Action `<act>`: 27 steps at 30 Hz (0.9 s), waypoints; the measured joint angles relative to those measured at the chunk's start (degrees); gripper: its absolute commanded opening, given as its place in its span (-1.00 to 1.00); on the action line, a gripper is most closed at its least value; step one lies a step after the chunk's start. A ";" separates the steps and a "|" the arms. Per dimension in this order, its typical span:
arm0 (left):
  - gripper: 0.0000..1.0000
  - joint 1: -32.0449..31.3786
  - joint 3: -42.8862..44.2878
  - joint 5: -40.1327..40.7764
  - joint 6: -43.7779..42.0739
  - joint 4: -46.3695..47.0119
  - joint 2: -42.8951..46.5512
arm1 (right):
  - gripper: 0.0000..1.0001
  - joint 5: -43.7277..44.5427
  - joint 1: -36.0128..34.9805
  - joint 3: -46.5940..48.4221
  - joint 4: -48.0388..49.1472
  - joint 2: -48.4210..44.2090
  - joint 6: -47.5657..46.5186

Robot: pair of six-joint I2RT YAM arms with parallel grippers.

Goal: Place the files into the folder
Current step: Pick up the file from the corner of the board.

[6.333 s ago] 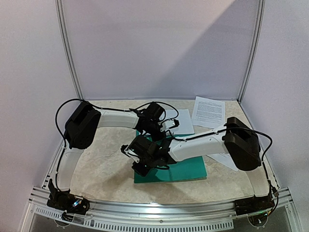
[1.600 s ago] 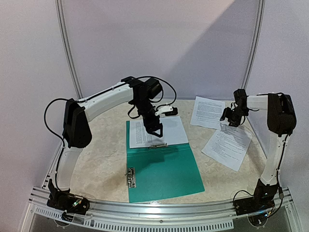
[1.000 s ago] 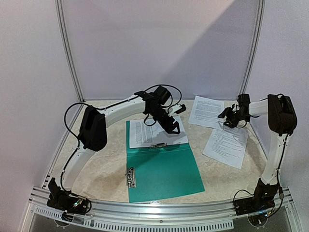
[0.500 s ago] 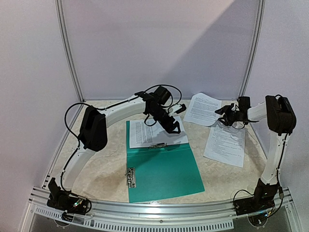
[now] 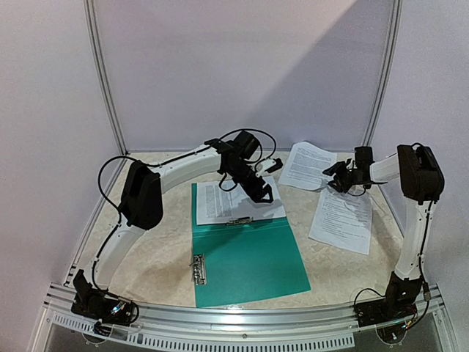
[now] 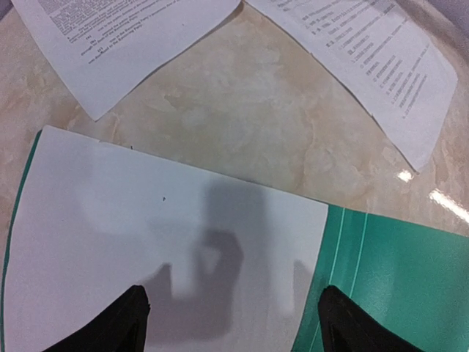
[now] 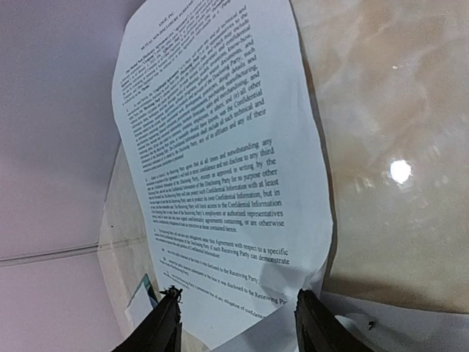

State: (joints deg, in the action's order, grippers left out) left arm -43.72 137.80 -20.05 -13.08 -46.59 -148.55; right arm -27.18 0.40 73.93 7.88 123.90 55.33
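Note:
The teal folder (image 5: 249, 257) lies open in the middle of the table, and one of the files (image 5: 234, 199) rests on its far half. Over that sheet's right part hangs my left gripper (image 5: 262, 194), open and holding nothing; the left wrist view shows the white sheet (image 6: 146, 220) and teal folder (image 6: 396, 257) beneath the gripper (image 6: 238, 323). My right gripper (image 5: 331, 174) stands open at the near edge of a printed sheet (image 5: 302, 165) at the back right. In the right wrist view that sheet (image 7: 220, 147) curls up between the gripper's (image 7: 236, 297) fingers.
Another printed sheet (image 5: 343, 220) lies at the right, near the right arm. A metal clip (image 5: 198, 268) sits on the folder's near left edge, and a second clip (image 5: 238, 220) at the filed sheet's near edge. Walls enclose the table on three sides.
The right gripper has swung right to the back sheet's edge, and that sheet has slid a little left and buckled. The left arm has stayed over the folder.

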 measured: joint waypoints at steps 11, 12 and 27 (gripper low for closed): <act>0.64 0.00 -0.50 0.26 -0.70 0.00 0.00 | 0.02 5.84 0.00 -4.24 -2.47 -4.46 -1.57; 0.64 0.00 -0.55 0.33 -0.76 0.00 0.00 | 0.03 5.88 0.02 -4.33 -2.36 -4.46 -1.11; 0.64 0.00 -1.11 0.70 -1.09 -0.04 0.79 | 0.06 13.31 0.02 -11.63 -5.73 -13.84 -1.38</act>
State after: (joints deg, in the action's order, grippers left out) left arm -43.72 136.68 -19.35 -14.17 -46.63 -147.76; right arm -13.87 0.43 62.30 2.15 110.06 53.95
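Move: At the junction of the two loose files, the right hand has its half-open fingers down at the far file's near-right corner; that file's middle lies about 7 cm ahead and 7 cm left, roughly 1 cm lower. The near file's middle is some 18 cm back and about 1 cm right, and the green folder about 25 cm back and 30 cm left. From the left hand, the far file lies roughly 20 cm ahead, 17 cm right and 5 cm down. Dragging back and to its right at paper height, the right hand goes about 2 cm and pauses, then pulls on the same way to roughly 6 cm in all, rising some 1.5 cm in the last part. It turns about 10 degrees clockwise and rolls its left side down about as much. The fingers press on the paper at the start and stay half open, never closing on a file. ##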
